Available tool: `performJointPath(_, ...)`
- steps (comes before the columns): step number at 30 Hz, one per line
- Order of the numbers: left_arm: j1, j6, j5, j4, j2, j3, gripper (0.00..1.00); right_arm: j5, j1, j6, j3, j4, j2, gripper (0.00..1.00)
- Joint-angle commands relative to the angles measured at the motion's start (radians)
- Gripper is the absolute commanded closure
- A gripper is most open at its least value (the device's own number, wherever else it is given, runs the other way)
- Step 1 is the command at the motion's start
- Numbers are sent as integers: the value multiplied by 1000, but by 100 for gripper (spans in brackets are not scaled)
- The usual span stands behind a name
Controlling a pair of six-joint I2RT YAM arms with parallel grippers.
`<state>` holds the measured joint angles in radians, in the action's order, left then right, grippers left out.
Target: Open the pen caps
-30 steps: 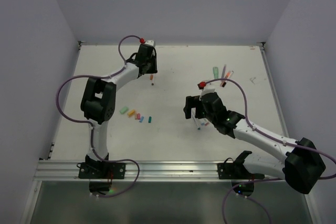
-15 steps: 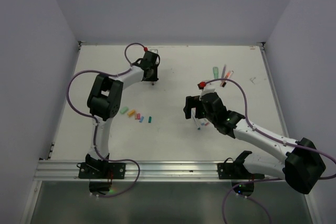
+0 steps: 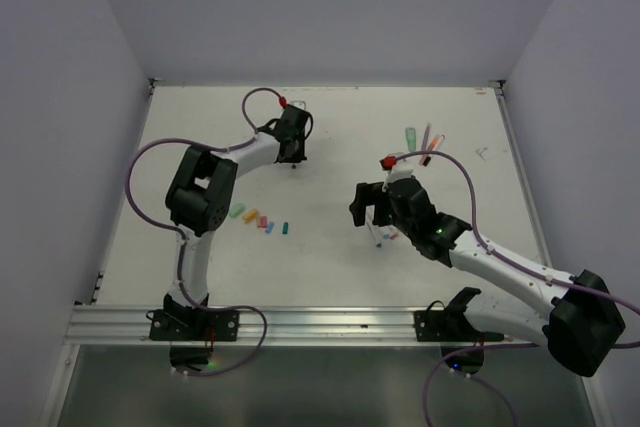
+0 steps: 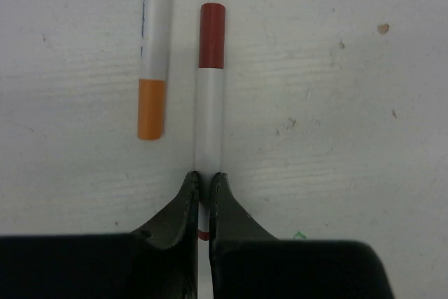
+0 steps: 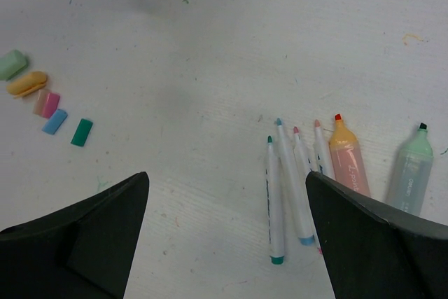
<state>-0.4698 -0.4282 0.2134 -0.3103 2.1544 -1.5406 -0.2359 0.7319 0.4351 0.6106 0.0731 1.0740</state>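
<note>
In the left wrist view my left gripper (image 4: 204, 176) is shut on the white barrel of a pen (image 4: 208, 117) lying on the table. Its dark red cap (image 4: 211, 36) is on, at the far end. Just left of it lies a second pen (image 4: 158, 19) with an orange cap (image 4: 150, 108). From above, the left gripper (image 3: 291, 152) sits low at the back of the table. My right gripper (image 5: 225, 180) hangs open over several uncapped pens (image 5: 290, 187) and two highlighters, orange (image 5: 348, 159) and pale green (image 5: 411, 169). Several loose pen caps (image 5: 47, 103) lie in a row to its left.
A few more pens (image 3: 425, 139) lie at the back right of the table (image 3: 330, 127). The loose caps (image 3: 258, 217) sit beside the left arm's elbow. White walls close in the table at the back and both sides.
The left gripper has come down to the table and its jaws have shut on the red-capped pen. The right arm has stayed where it was, open.
</note>
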Motion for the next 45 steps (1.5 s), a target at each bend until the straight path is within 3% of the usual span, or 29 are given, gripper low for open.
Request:
performJointPath(1, -49, -30, -8, -82, -40, 94, 100, 20, -5, 30, -9, -67, -23, 2)
performJointPath(9, -75, -96, -124, 167, -391, 457, 100, 90, -8, 99, -2, -191, -13, 3)
performJointPath(13, -73, -132, -260, 334, -586, 605, 100, 125, -11, 162, 17, -284, 29, 7)
performJointPath(19, -78, -204, -417, 551, -732, 773, 100, 243, -12, 203, 92, -381, 124, 14)
performJointPath(31, -82, -270, -485, 769, -878, 935, 100, 253, -11, 281, 126, -525, 248, 25)
performJointPath(45, -101, -307, -513, 870, -907, 999, 100, 308, -12, 297, 173, -621, 354, 42)
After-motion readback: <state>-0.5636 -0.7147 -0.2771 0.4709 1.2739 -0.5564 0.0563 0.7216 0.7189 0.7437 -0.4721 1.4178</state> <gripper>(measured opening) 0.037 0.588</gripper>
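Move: The left hand, low at the table, already pinches the dark red-capped pen behind its middle; the open right gripper it is taken to waits about 21 cm back, 19 cm right and 11 cm above. The orange-capped pen lies 9 cm ahead and 2 cm left, the loose dark green cap 22 cm back and 2 cm left. From the right hand the dark red-capped pen is about 25 cm ahead, 19 cm left and 12 cm below, the opened green pen 2 cm back, 3 cm right, 12 cm below. The left hand keeps its pinch on the dark red-capped pen's white body and draws it some 18 cm back, first low along the table, then up about 14 cm and a little right, rolling its right side up by some 45 degrees while the fingers tip up and swing clockwise, cap end leading, towards the right gripper. The right hand comes to meet it, about 11 cm left with a smaller rise and forward reach, rolling its left side up and narrowing its wide-open fingers to a bit over half, until their tips stand close beside the pen, not yet shut on it. ##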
